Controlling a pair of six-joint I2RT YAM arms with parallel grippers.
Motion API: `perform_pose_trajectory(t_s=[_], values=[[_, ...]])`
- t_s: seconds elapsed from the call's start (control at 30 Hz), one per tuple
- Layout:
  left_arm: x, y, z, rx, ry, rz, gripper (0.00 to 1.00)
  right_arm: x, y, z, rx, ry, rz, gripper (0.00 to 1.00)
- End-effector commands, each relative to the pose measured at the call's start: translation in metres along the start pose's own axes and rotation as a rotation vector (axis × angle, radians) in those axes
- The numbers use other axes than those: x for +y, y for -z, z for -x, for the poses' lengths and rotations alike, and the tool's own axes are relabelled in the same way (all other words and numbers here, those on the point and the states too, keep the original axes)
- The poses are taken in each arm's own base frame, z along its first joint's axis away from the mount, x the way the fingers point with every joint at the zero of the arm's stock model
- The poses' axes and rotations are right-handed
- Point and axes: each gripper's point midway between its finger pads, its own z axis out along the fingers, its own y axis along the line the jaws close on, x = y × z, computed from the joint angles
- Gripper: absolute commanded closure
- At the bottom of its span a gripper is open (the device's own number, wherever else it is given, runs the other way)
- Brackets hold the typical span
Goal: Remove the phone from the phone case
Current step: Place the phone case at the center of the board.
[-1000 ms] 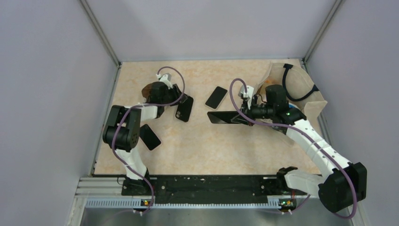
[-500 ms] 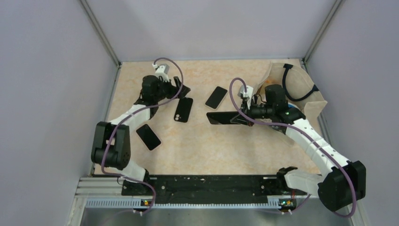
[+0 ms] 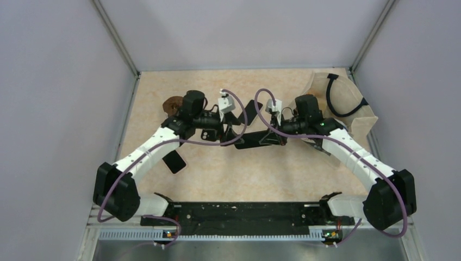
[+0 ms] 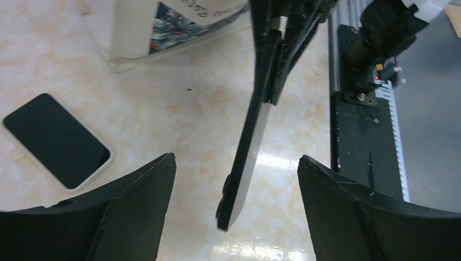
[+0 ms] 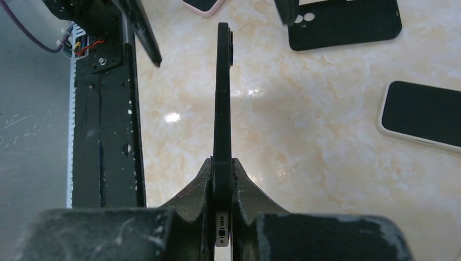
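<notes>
My right gripper is shut on the phone case, a black case with the phone in it, held edge-up above the table. The phone's pale bottom edge with its port shows between the fingers. From above, the cased phone sticks out leftward from the right gripper. My left gripper is open, and its fingers stand on either side of the phone case's free end without touching it. The left gripper faces the right one at mid-table.
An empty black case and a white-edged phone lie on the table. Another dark phone lies near the left arm. A paper bag with a black cord stands at the right. The black rail runs along the near edge.
The left gripper let go of the empty black case, opened wide and swung right to the free end of the held phone. The right gripper shifted slightly left, still shut.
</notes>
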Motion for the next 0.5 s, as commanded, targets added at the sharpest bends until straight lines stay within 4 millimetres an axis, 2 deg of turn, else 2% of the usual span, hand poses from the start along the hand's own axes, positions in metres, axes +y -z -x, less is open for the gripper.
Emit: perform_pose_trajectory(t_s=[0.0, 0.27, 0.47], values=[[-0.021, -0.009, -0.005, 0.062, -0.049, -0.104, 0.14, 0.011, -0.002, 0.036, -0.067, 0.124, 0.061, 1.00], [-0.030, -0.036, -0.017, 0.111, 0.004, -0.184, 0.23, 0.016, -0.003, 0.035, -0.068, 0.134, 0.078, 1.00], [-0.032, -0.051, -0.019, 0.134, 0.050, -0.233, 0.40, 0.017, -0.006, 0.033, -0.062, 0.129, 0.092, 1.00]])
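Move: About 7 cm to the left hand's right, 3 cm back and 6 cm below lies the middle of the phone, its free end close by the open fingers. The empty phone case lies on the board some 12 cm ahead of the left hand, 12 cm left and 17 cm down; a pale-edged phone lies about 17 cm right of the case and 6 cm farther out. From the right hand, which holds the phone, its middle is about 6 cm left and 3 cm lower. Sinking about 4.5 cm while reaching right and somewhat back, the left hand brings its spread fingers down astride the phone's free end, one on the near side and one on the far side. It swings roughly 10 degrees clockwise, and the fingers start to close, from nearly wide open to about two-thirds, without pinching yet. The right hand keeps its grip and holds the phone nearly still. ##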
